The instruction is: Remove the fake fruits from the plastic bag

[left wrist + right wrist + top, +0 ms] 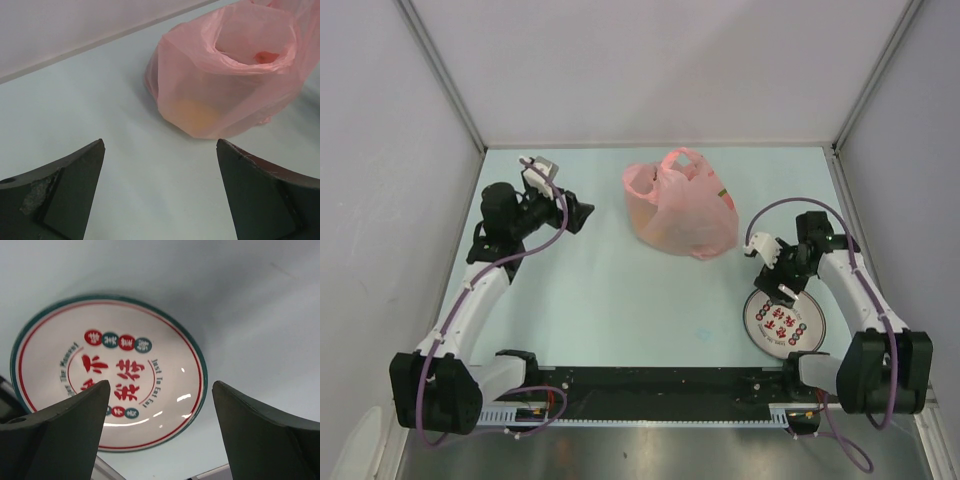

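The pink plastic bag [678,205] sits bunched at the back middle of the table, its mouth open upward. In the left wrist view the plastic bag [225,75] lies just ahead. Through its skin shows a yellow-orange fruit [197,114], and a red piece [265,56] shows inside the mouth. The other fake fruits are hidden. My left gripper [585,215] points at the bag from its left, a short way off. That left gripper [160,144] is open and holds nothing. My right gripper [782,290] hovers over the plate, and this right gripper [160,385] is open and holds nothing.
A round white plate [760,322] with red and dark print lies at the front right, under the right gripper; its green and red rim [200,370] shows in the right wrist view. Grey walls close in the table at the left, back and right.
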Tool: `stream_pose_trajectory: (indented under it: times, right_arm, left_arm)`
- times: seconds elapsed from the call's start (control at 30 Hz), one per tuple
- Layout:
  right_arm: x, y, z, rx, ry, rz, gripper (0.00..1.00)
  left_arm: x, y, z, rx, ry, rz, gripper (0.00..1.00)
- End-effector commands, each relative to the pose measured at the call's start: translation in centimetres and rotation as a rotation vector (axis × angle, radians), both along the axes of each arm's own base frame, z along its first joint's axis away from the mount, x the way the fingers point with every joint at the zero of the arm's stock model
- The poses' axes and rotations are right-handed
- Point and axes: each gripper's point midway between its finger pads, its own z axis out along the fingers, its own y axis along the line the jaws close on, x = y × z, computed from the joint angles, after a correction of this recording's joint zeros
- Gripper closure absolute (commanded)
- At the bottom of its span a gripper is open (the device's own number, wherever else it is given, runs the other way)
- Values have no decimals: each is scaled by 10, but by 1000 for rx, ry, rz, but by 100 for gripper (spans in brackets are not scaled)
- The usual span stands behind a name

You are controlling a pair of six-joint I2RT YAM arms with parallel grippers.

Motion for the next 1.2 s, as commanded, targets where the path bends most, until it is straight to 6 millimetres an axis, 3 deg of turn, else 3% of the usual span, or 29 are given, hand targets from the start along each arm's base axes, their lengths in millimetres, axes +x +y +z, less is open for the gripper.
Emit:
stream_pose_trajectory:
  times: [0.0,0.1,0.3,0.6,0.7,0.77,0.93,1.0,1.03,1.13,1.17]
  right_arm:
    - [-18,-14,0,-4,107,206,12]
    - [-10,-24,-9,-20,114,208,11]
    - [28,-34,-23,-44,62,188,11]
    - [43,-36,-55,-20,128,176,17]
    - [39,-32,-61,-5,160,186,33]
    - [37,-27,-64,-6,181,182,49]
    - [31,-11,-68,21,222,190,66]
    - [33,0,-69,31,218,212,74]
    - [32,5,-70,36,225,202,84]
    - [35,38,-71,63,215,256,100]
    - [36,49,-70,88,219,229,100]
  left_arm:
    - [-11,-7,7,24,-42,-57,0]
    - [-14,-7,5,27,-44,-56,0]
    - [-16,-5,6,45,-58,-43,0]
    - [-14,0,5,78,-64,-32,0]
    - [-16,0,2,86,-47,-32,0]
    - [-16,1,1,98,-46,-35,0]
    - [-15,1,-2,117,-48,-41,0]
    - [-14,2,-1,119,-54,-36,0]
    - [-14,3,0,121,-59,-30,0]
    - [-12,4,0,122,-59,-19,0]
    - [-12,5,0,124,-65,-18,0]
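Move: Below and slightly behind the open right hand lies the plate, its middle about 6 cm back, 3 cm to the right and 7 cm down. The far rim is roughly 3 cm ahead, 3 cm to the right and 7 cm below. The pink plastic bag stands some 22 cm ahead and 21 cm to the left, near hand height. From the left hand, the plate is about 48 cm to the right, 17 cm back and 24 cm lower. Sinking nearly 7 cm while swinging some 3 cm right, first slightly back and then forward, the right hand brings its open fingers down to the plate's far rim. The fingers close and pinch the rim, one on each side, and the hand draws the plate about 4 cm left and slightly back, the wrist tipping the fingers closer to vertical. The left hand, still wide open, eases slightly back and down. ##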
